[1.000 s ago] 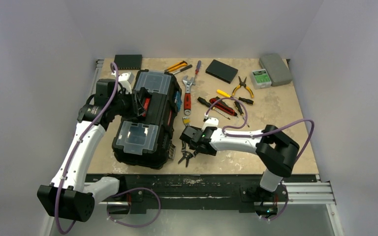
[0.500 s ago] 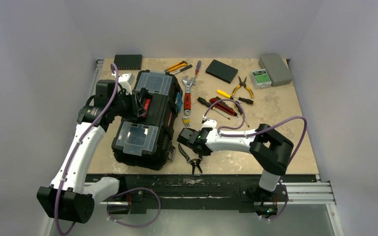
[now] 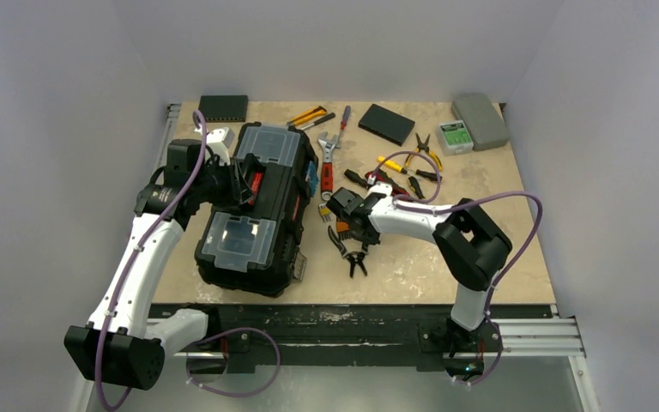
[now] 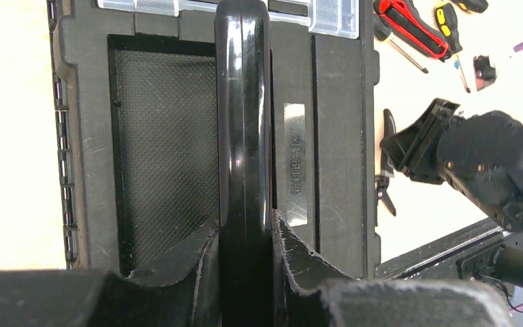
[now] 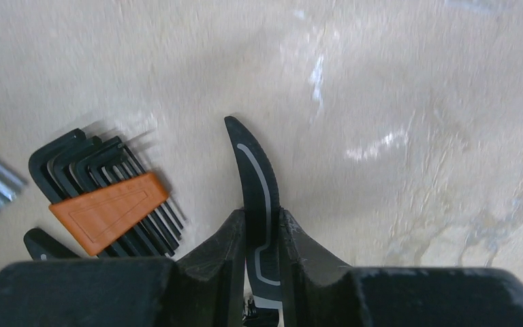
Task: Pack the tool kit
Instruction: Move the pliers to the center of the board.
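Observation:
The tool kit's black toolbox point(image 3: 285, 199) lies with its lid on top on the left half of the table, with clear-lidded compartments point(image 3: 238, 240) at both ends. My left gripper point(image 4: 245, 221) is shut on its black top handle point(image 4: 244, 102), also seen from above point(image 3: 238, 182). My right gripper point(image 5: 260, 218) is shut on one curved handle of black pliers point(image 5: 253, 163) with a grey line. From above, these pliers point(image 3: 353, 256) hang from the right gripper point(image 3: 347, 225) just right of the toolbox.
A hex key set in an orange holder point(image 5: 102, 204) lies by the right gripper. Behind are a red wrench point(image 3: 327, 167), screwdrivers point(image 3: 386, 182), yellow pliers point(image 3: 423, 153), a yellow knife point(image 3: 307, 114), a flat black box point(image 3: 386, 124), a grey case point(image 3: 480, 120) and a green-labelled box point(image 3: 455, 136).
My right gripper has shut on the black pliers near the front edge and carried them back and to the right. The left arm has not moved.

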`<control>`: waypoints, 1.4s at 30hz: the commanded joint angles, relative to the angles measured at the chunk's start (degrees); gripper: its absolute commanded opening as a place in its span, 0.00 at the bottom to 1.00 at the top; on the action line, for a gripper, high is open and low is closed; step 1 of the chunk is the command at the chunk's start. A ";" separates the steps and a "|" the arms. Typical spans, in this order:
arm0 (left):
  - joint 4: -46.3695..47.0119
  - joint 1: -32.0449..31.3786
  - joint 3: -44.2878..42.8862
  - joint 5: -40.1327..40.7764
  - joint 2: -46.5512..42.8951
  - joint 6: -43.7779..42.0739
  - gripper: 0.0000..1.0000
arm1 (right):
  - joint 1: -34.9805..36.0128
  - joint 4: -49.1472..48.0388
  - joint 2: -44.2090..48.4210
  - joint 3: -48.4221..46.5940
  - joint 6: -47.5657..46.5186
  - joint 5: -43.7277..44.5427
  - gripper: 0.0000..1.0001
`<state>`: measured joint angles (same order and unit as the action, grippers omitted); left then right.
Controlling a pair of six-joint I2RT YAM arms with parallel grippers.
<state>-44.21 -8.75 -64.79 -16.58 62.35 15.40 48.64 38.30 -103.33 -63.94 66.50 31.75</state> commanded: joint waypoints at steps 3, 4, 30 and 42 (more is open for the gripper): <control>-2.00 -1.00 0.79 -3.58 -1.00 -3.80 0.00 | -7.13 -0.82 -5.23 -6.01 -5.97 2.61 0.00; -1.99 -1.05 0.76 -3.58 -1.00 -3.80 0.00 | -8.63 -1.28 -5.98 -6.83 -6.81 2.20 0.00; -2.35 -5.96 -5.72 -4.98 8.73 2.72 0.00 | -24.40 -7.42 -3.33 -18.24 -31.20 -15.13 0.66; 4.57 -13.20 -8.90 -2.95 16.95 9.45 0.00 | -28.26 -27.16 18.25 1.66 -32.45 -36.03 0.91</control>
<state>-42.98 -18.98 -73.67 -14.22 75.00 21.67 23.51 23.40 -89.65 -69.91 33.50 7.49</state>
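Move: The right fingers already hold the pliers' right handle at table height; the board centre they go for lies about 15 cm ahead and 7 cm to the right. The orange hex-key set sits roughly 4 cm ahead and 7 cm left of this hand, the utility knife some 19 cm ahead and 7 cm right, the wrench 24 cm ahead and 12 cm left. From the left hand, still on the toolbox handle, the pliers lie about 18 cm back, 26 cm right and 21 cm down. Right slides pliers 15 cm forward and rightward, releases, lifts 13 cm; left, gripping toolbox handle, shifts 6 cm right. ##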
